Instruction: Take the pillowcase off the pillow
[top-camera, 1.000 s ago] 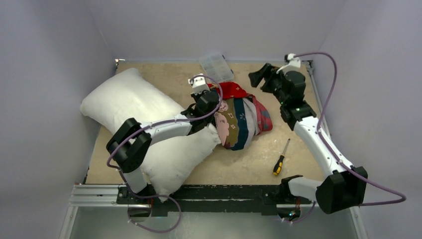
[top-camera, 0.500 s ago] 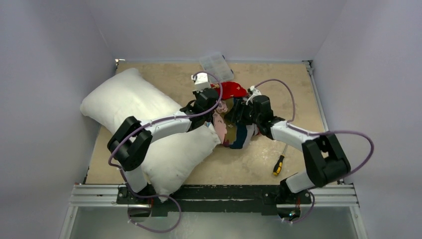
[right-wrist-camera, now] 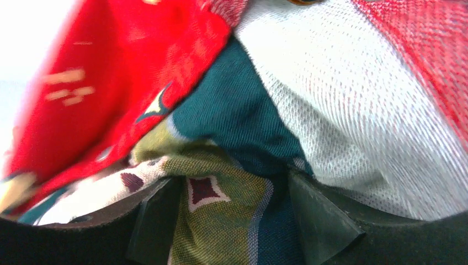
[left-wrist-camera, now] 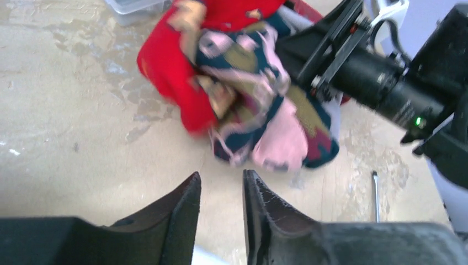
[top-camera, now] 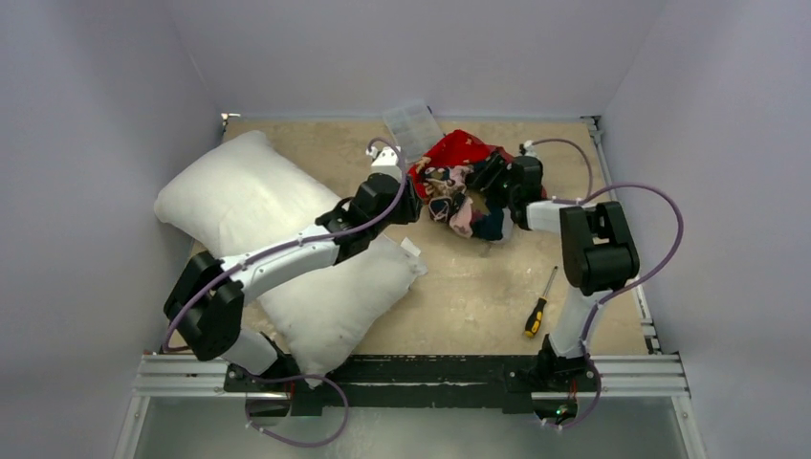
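The pillow [top-camera: 249, 206] lies bare and white across the left of the table, one corner pointing right. The pillowcase [top-camera: 457, 164] is a bunched red printed heap at the back middle, apart from the pillow. My right gripper [top-camera: 490, 178] reaches into the heap from the right. In the right wrist view its jaws [right-wrist-camera: 232, 180] are open around a thick fold of the pillowcase [right-wrist-camera: 221, 110]. My left gripper [top-camera: 409, 197] hangs between pillow corner and heap. In the left wrist view it [left-wrist-camera: 221, 176] stands slightly open, empty, with the pillowcase [left-wrist-camera: 243, 83] just beyond.
A clear plastic box [top-camera: 414, 124] sits at the back, right behind the heap. A yellow-handled screwdriver [top-camera: 538, 306] lies on the table front right. Grey walls close in the table on three sides.
The right arm swung in, took hold of the pillowcase and dragged it off the pillow's end toward the back. The left gripper let go and opened a little.
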### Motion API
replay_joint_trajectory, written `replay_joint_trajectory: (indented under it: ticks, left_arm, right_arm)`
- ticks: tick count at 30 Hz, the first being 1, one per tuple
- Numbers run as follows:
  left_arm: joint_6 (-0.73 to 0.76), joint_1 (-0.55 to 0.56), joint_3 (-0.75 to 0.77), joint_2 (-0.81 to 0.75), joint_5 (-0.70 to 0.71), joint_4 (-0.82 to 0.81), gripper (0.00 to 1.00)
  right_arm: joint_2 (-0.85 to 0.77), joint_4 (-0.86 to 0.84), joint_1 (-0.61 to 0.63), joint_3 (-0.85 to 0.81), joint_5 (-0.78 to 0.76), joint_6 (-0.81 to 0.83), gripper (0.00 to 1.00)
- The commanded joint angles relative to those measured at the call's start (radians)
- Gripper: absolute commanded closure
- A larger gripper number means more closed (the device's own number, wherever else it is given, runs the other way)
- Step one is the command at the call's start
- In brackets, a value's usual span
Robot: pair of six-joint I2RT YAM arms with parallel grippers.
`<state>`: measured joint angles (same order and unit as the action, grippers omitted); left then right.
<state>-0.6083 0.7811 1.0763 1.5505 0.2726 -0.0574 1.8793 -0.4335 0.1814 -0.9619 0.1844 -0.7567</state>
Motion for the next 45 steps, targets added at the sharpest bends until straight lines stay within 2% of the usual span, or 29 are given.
replay_joint_trajectory:
  ticks: [1,3,8,10,14,20,23,25,26,32,37,45]
  left_arm:
    - [-0.011,-0.012,-0.041,-0.130,-0.030,0.056,0.61]
    - [-0.024,-0.036,-0.065,-0.179,-0.018,0.103,0.55]
    - [-0.063,-0.145,-0.132,-0.322,-0.044,0.190,0.46]
    - [-0.058,-0.174,-0.141,-0.400,-0.006,0.260,0.41]
    - [-0.020,-0.186,-0.142,-0.563,0.140,0.411,0.35]
    - [0.060,-0.186,-0.107,-0.802,0.364,0.612,0.28]
    - [0.099,-0.186,-0.068,-0.878,0.456,0.703,0.18]
    - [0.114,-0.186,-0.045,-0.921,0.507,0.749,0.06]
    - [0.120,-0.186,-0.039,-0.943,0.531,0.765,0.04]
    - [0.107,-0.186,-0.067,-1.098,0.634,0.809,0.01]
    - [0.072,-0.186,-0.151,-1.229,0.700,0.774,0.01]
    - [0.039,-0.186,-0.253,-1.353,0.757,0.732,0.01]
  right_arm:
    - [-0.049,-0.018,-0.060,-0.049,-0.102,-0.001,0.26]
    - [-0.096,0.004,-0.063,-0.054,-0.118,0.016,0.25]
    - [-0.242,0.078,-0.064,-0.046,-0.194,0.041,0.22]
    - [-0.314,0.110,-0.064,-0.038,-0.221,0.046,0.21]
    - [-0.511,0.165,-0.064,-0.014,-0.270,0.063,0.18]
    - [-0.861,0.259,-0.063,0.003,-0.432,0.078,0.02]
    - [-1.025,0.279,-0.063,0.017,-0.468,0.092,0.01]
    - [-1.108,0.305,-0.063,0.020,-0.476,0.097,0.01]
    - [-1.146,0.312,-0.063,0.019,-0.492,0.107,0.01]
    - [-1.281,0.367,-0.061,0.007,-0.592,0.152,0.01]
    - [-1.361,0.319,-0.060,0.081,-0.646,0.142,0.01]
    - [-1.362,0.329,-0.061,0.096,-0.675,0.111,0.01]
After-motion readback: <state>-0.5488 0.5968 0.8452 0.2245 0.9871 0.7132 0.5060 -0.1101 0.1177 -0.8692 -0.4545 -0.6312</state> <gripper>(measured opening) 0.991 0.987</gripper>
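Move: My right hand's fingers are down in the crumpled pillowcase, whose middle is about 3 cm to their left, 1 cm back and 3 cm below; from there the clear box lies roughly 12 cm ahead and 17 cm left, the screwdriver some 30 cm back and 13 cm right. My left hand hovers empty: the pillowcase is around 11 cm ahead, 15 cm right and 15 cm lower, the bare pillow's middle about 29 cm left and 6 cm back. I leave the pillowcase with both hands. My right hand shifts about 5 cm right, comes free of the cloth and climbs steeply some 40 cm, pulling back and farther right while its fingers tip well up and turn clockwise. Meanwhile my left hand swings left and back, rising over the bare pillow and turning counter-clockwise; both grippers spread wide. ##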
